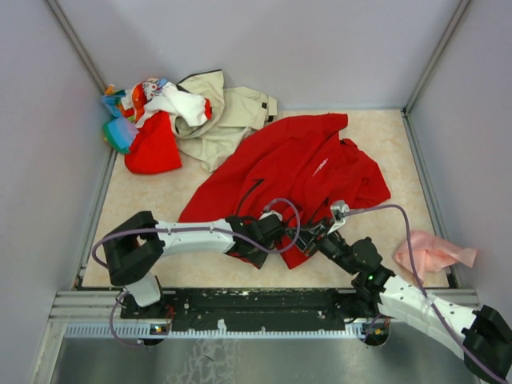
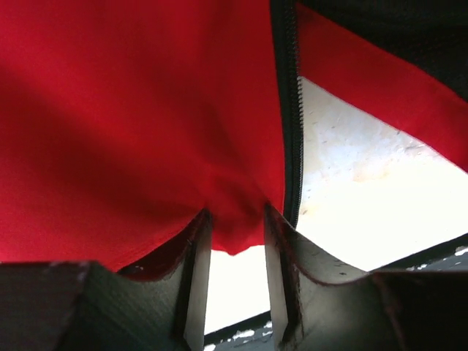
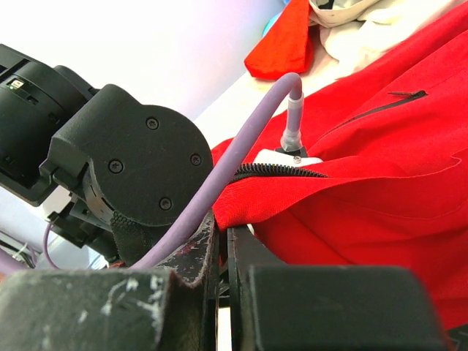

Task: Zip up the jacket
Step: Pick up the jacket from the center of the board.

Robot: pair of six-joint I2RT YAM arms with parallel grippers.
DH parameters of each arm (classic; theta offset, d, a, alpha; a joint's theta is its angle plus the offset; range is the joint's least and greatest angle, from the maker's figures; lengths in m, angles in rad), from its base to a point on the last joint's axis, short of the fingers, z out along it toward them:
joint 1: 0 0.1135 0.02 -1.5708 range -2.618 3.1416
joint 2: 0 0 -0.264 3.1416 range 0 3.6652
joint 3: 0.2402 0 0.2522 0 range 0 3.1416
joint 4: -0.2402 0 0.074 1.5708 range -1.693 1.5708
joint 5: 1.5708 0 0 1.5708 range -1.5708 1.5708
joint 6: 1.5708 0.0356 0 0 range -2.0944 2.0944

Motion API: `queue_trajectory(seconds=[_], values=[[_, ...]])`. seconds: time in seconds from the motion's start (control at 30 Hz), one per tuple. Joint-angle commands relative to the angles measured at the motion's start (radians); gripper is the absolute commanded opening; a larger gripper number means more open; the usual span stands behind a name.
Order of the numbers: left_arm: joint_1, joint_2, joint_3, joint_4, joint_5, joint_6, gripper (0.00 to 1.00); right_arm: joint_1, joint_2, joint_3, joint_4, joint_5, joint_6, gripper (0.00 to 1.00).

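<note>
The bright red jacket [image 1: 304,164] lies spread on the beige table, with its white chest logo up and its bottom hem towards the arms. My left gripper [image 1: 278,232] is at that hem. In the left wrist view a bunched fold of the jacket [image 2: 146,124] sits between the closing fingers [image 2: 196,252], right beside the black front zipper [image 2: 292,110]. My right gripper [image 1: 318,234] is just to its right, and its narrow jaws are shut on the jacket's hem corner [image 3: 241,208] below the zipper teeth [image 3: 281,170]. A slanted pocket zip [image 3: 380,110] shows farther up.
A beige jacket [image 1: 228,116] and a heap of mixed clothes [image 1: 152,120] lie at the back left. A pink cloth [image 1: 432,254] is at the front right. Grey walls enclose the table. The left arm's wrist [image 3: 124,161] and a purple cable [image 3: 248,139] crowd the right gripper.
</note>
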Motion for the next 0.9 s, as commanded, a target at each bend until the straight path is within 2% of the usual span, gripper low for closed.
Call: queue_trajectory(seconds=[0.0,0.2,0.5,0.87], values=[[-0.019,0.294,-0.142,0.062,0.099,-0.024,0.33,-0.001,-0.015,-0.03,0.056,-0.006,-0.006,0.0],[-0.012,0.253,-0.164,0.08,0.091,-0.029,0.01,-0.002,-0.018,-0.023,0.039,-0.005,-0.006,0.0],[0.064,-0.057,-0.225,0.177,0.158,-0.012,0.0,-0.002,-0.025,0.0,-0.019,0.012,-0.019,0.0],[0.25,-0.451,-0.367,0.442,0.37,-0.026,0.0,-0.017,-0.067,0.075,-0.17,0.034,-0.051,0.0]])
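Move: The bottom corner of the jacket's left front panel, zip edge included, lies almost at the open left fingertips, about 1 cm to the right and 1 cm below. The pocket slit is some 18 cm ahead and 3 cm left of that hand; the other panel's lower corner is about 8 cm right and 1 cm back, down on the board. From the right gripper, already holding the raised zip edge, the left corner lies some 8 cm left, 4 cm back and 18 cm down. The left panel's bottom corner is pinched just inside its zip teeth as the left fingers slide about 2 cm right, low over the board, and shut. They then lift some 3 cm and swing back about 4 cm left, rolling roughly 25 degrees so the tips point more to the right. The right gripper keeps its pinch on the other zip edge, sinking nearly 2 cm late on. ##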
